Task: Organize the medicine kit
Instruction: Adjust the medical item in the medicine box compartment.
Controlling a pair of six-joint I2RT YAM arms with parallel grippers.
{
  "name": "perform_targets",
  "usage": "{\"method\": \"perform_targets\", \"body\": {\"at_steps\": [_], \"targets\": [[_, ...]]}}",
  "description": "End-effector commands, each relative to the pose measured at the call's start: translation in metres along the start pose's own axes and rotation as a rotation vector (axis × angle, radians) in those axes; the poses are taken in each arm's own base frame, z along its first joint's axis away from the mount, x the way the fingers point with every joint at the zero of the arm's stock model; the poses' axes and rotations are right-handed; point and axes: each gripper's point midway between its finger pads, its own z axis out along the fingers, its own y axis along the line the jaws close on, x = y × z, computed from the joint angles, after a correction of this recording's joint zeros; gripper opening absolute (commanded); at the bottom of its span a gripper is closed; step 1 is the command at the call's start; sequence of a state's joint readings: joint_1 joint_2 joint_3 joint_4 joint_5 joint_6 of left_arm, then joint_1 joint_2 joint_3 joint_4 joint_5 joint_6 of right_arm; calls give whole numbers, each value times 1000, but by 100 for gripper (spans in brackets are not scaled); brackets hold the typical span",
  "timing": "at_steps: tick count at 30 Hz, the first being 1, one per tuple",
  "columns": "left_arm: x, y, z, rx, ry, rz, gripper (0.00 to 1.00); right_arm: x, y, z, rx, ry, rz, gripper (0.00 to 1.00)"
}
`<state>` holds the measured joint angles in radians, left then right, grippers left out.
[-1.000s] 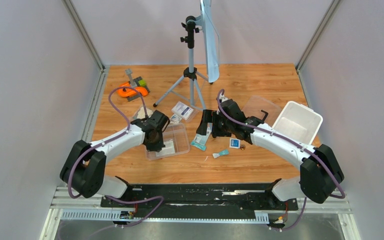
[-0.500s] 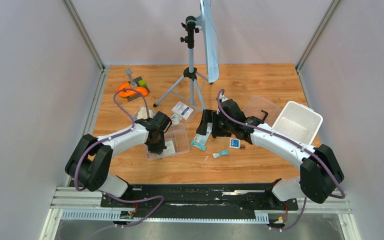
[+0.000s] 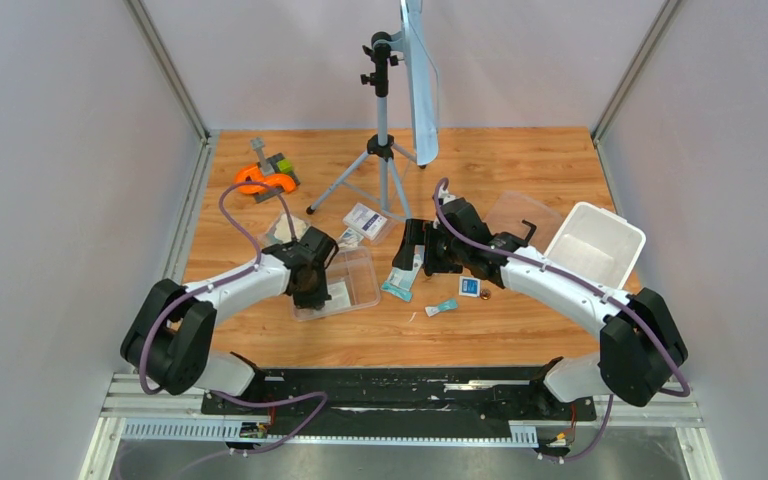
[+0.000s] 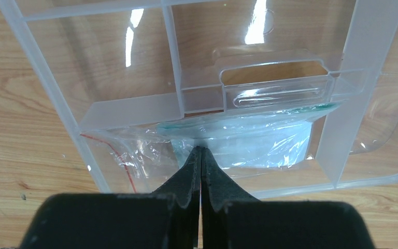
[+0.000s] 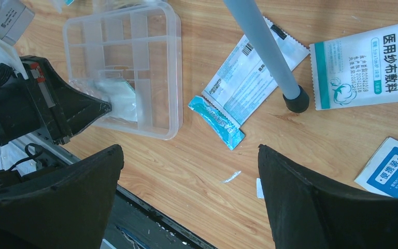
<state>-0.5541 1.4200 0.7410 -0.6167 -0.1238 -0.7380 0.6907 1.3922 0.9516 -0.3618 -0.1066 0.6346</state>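
Observation:
The clear divided tray (image 3: 364, 291) lies left of the table's centre. My left gripper (image 4: 201, 150) is shut, and its tips rest against a clear plastic bag (image 4: 254, 145) in the tray's (image 4: 57, 98) near compartment. Nothing shows between the fingers. My right gripper (image 5: 189, 150) hangs open over bare wood, holding nothing. Ahead of it lie a teal sachet (image 5: 216, 122), a white packet (image 5: 241, 80), a dressing packet (image 5: 365, 67) and a blue packet (image 5: 394, 168). The white tub (image 3: 595, 245) stands at the right, with the clear lid (image 3: 515, 212) beside it.
A tripod (image 3: 382, 150) with a panel stands mid-table; one leg (image 5: 269, 46) ends among the packets. An orange-and-grey tool (image 3: 265, 178) lies at the back left. Small packets (image 3: 469, 287) lie near the right arm. Walls close off both sides.
The left arm's elbow swung right, then back left, while its shut gripper stayed at the tray's near compartment. The right arm has not moved.

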Motion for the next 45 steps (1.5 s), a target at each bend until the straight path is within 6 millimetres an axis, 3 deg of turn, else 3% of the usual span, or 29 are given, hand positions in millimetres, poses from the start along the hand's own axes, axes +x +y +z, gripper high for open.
{"method": "perform_targets", "body": {"at_steps": [1, 6, 12, 18, 23, 28, 31, 33, 35, 36, 38, 40, 45], "targets": [[41, 14, 1, -22, 129, -12, 0, -15, 12, -2, -27, -28, 2, 99], [20, 7, -20, 3, 49, 14, 0, -15, 14, -2, -34, -26, -3, 99], [-23, -6, -68, 55, -115, 26, 0, -17, 13, -3, -30, -34, 0, 99], [-60, -9, -98, 37, -251, 25, 0, -16, 12, -3, -23, -37, 7, 99], [-102, -11, -100, 11, -334, -28, 6, -20, 12, -9, -21, -62, 4, 99], [-136, -4, -76, 69, -299, -156, 8, -22, 9, -17, -14, -91, -2, 99], [-150, 9, -68, -20, -295, -166, 12, -21, 6, -20, -7, -99, -6, 99], [-147, 21, -63, -88, -264, -181, 14, -21, 6, -22, -2, -101, -6, 99], [-139, 30, -61, -111, -247, -205, 23, -22, 4, -23, 4, -108, -5, 99], [-136, 32, -60, -105, -242, -214, 36, -22, 4, -24, 6, -110, -3, 99], [-123, 40, -56, -91, -231, -239, 52, -22, 3, -24, 9, -112, 2, 99], [-113, 49, -50, -82, -219, -272, 58, -21, 4, -23, 6, -106, 0, 99], [-95, 71, -34, -146, -183, -333, 58, -20, 6, -15, 1, -78, -16, 99]]}}
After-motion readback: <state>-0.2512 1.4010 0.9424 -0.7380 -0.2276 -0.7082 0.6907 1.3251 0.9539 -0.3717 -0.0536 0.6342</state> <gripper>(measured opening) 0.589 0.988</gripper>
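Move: The left hand's shut fingertips are already down in the medicine box, at the bagged medical item, whose middle is about 3 cm right and 1 cm ahead. The box's middle lies some 4 cm ahead and 3 cm right; beyond it is the swab bag, 12 cm ahead and 4 cm right, while the gauze bag is about 16 cm ahead and 6 cm left. From the right hand the item is roughly 16 cm left, 3 cm back and 12 cm lower. Fingers shut and still low on the bagged item, the left hand first drags it back about 2 cm towards the box's near side, then comes free, rising some 11 cm and swinging forward past the far rim. It then goes left, sinks and comes back towards the box's far-left corner, turning slightly counter-clockwise and opening a bit over half, while the open right hand rises about 2 cm. ##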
